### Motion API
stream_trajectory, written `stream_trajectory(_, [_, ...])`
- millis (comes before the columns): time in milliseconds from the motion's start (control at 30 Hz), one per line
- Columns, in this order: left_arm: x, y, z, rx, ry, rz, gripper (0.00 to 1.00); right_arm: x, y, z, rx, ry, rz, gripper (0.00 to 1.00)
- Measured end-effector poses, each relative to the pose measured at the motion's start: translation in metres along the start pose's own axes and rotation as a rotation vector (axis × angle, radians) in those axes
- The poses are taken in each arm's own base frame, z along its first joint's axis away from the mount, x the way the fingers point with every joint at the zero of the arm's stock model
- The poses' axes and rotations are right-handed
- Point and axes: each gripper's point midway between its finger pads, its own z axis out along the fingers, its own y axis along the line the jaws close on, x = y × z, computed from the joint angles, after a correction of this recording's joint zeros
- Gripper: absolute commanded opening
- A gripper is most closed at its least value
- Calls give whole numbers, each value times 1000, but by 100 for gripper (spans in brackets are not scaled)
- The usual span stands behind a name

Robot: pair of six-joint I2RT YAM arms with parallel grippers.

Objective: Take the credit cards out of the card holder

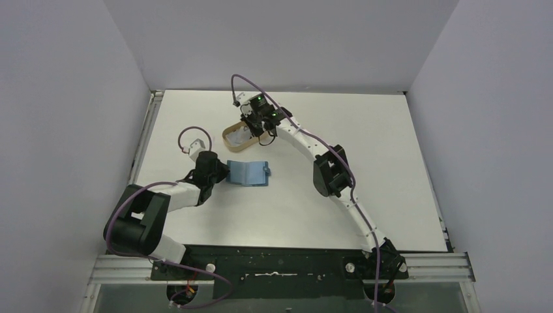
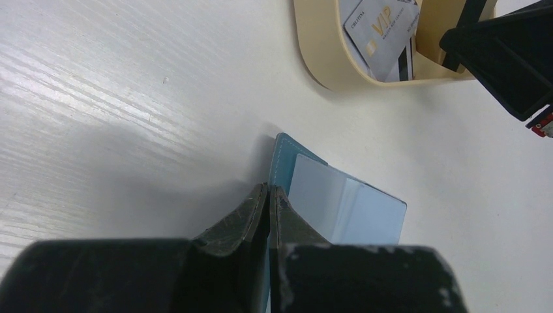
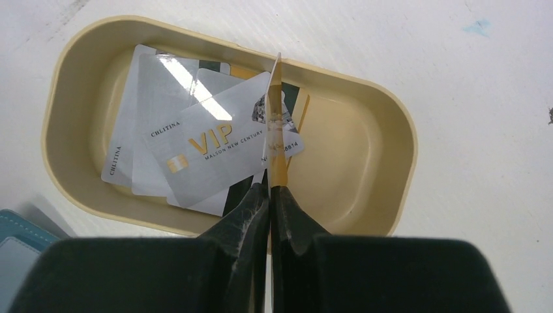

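The teal card holder (image 1: 248, 173) lies open on the table, its light-blue pockets (image 2: 345, 202) facing up. My left gripper (image 1: 220, 175) is shut on its left edge, fingertips pinched together (image 2: 269, 189) over the teal border. My right gripper (image 1: 259, 129) hangs over the tan tray and is shut (image 3: 269, 188) on a yellowish credit card (image 3: 276, 124), which stands edge-on above the tray. Several whitish-grey credit cards (image 3: 195, 147), one marked VIP, lie stacked in the tray. A corner of the card holder (image 3: 19, 235) shows at the lower left of the right wrist view.
The oval tan tray (image 3: 404, 150) sits just beyond the card holder, towards the back of the table (image 1: 231, 137). In the left wrist view the tray (image 2: 319, 52) shows at the top, with the right gripper's black body (image 2: 508, 52) beside it.
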Motion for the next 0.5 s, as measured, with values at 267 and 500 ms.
stream_trajectory(267, [-1, -1, -2, 7, 1, -2, 0, -8, 31, 0, -113, -29, 47, 0])
stream_trajectory(500, [-1, -2, -3, 12, 2, -3, 0, -11, 59, 1, -223, -45, 121, 0])
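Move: The right hand, still pinching a tan card on edge inside the tray, has the tray's middle about 4 cm to its left, 1 cm ahead and 4 cm below; the loose card pile lies about 6 cm left and level. The open card holder is roughly 15 cm back and 2 cm left. From the left hand, which keeps the holder's left edge pinched, the tray is some 12 cm ahead and 6 cm right. Leftward and back in about equal parts, the right hand sweeps some 6 cm almost level towards the left hand, its wrist swinging the fingertips roughly 10 degrees the same way. The fingers keep their grip on the card, which stays down in the tray and drags the tray along. ##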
